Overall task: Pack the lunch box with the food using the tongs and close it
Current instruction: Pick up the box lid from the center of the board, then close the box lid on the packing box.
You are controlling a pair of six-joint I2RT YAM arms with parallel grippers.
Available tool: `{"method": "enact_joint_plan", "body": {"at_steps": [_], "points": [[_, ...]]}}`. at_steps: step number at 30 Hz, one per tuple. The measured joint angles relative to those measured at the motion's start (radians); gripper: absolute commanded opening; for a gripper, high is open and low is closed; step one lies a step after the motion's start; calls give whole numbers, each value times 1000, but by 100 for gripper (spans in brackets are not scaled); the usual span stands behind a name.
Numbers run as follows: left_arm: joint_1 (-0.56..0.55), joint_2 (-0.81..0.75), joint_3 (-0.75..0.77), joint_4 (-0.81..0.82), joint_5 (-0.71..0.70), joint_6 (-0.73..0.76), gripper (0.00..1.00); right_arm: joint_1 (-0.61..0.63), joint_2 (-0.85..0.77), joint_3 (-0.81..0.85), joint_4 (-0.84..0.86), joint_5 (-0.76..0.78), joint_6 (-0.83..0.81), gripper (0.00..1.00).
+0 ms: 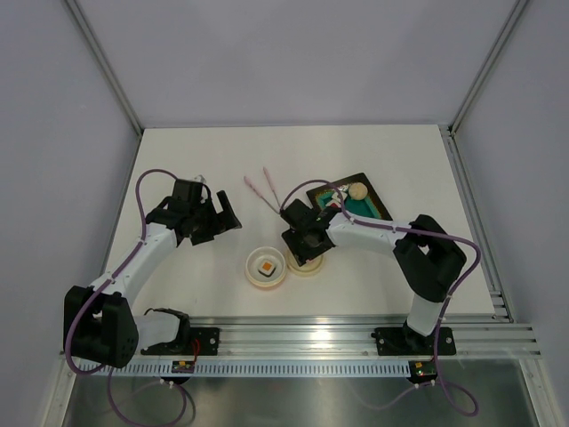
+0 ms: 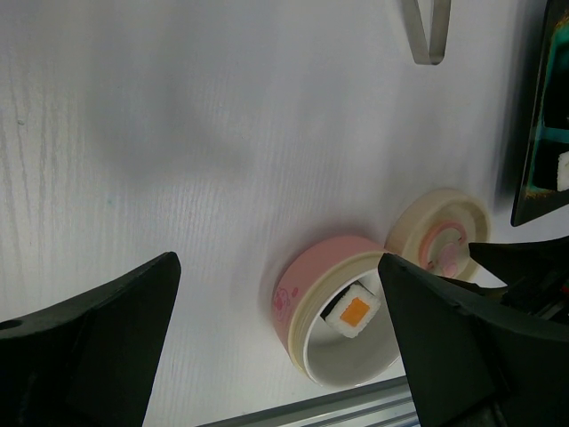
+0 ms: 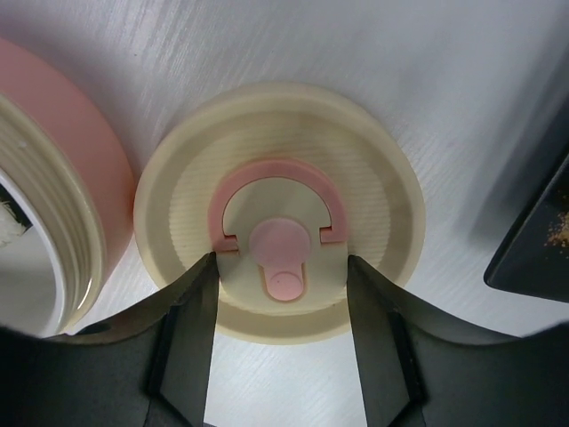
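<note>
The lunch box [image 1: 267, 269] stands open near the front edge, its pink wall [image 2: 298, 285] toward the left wrist view. One white food piece with an orange centre [image 2: 356, 311] lies inside it. The cream lid [image 3: 280, 209] with its pink curled handle lies flat on the table just right of the box. My right gripper [image 3: 280, 262] hangs over the lid, its jaws apart on either side of the handle's centre, gripping the handle. My left gripper [image 2: 277, 260] is wide open and empty, left of the box. The tongs [image 1: 264, 191] lie on the table behind the box.
A dark square tray [image 1: 380, 206] with a teal mat sits at the right. It carries a beige ball [image 1: 356, 189] and a white block [image 2: 562, 169]. An aluminium rail [image 1: 356, 334] runs along the near table edge.
</note>
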Motion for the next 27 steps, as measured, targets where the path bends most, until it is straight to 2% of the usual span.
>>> {"method": "enact_joint_plan", "body": {"at_steps": [8, 18, 23, 27], "points": [[-1, 5, -1, 3, 0, -3, 98, 0, -89, 32, -69, 44, 8, 25], [-2, 43, -40, 23, -26, -52, 98, 8, -132, 190, -171, 73, 28, 24], [6, 85, -85, 28, -35, -92, 98, 66, -109, 293, -198, 77, 50, 24], [62, 72, -90, 14, -42, -105, 98, 142, -51, 335, -198, 64, 74, 24]]}}
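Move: My right hand already grips the knob of the box lid. The open lunch box stands about 9 cm to its left and some 2 cm nearer my base, its middle barely 1 cm higher. The sushi tray lies about 13 cm ahead and 10 cm right, the tongs roughly 17 cm ahead and 10 cm left. From my left hand the lid is some 17 cm right, 6 cm back and 9 cm below. Keeping my grip on the lid's knob, I lift the right hand about 12 cm almost straight up, easing slightly forward, then swing it some 7 cm left over the lunch box while it dips a little, tipping about 10 degrees on the way. Meanwhile my empty left hand, still wide open, sinks about 5 cm and shifts a little left and back, tilting slightly. ##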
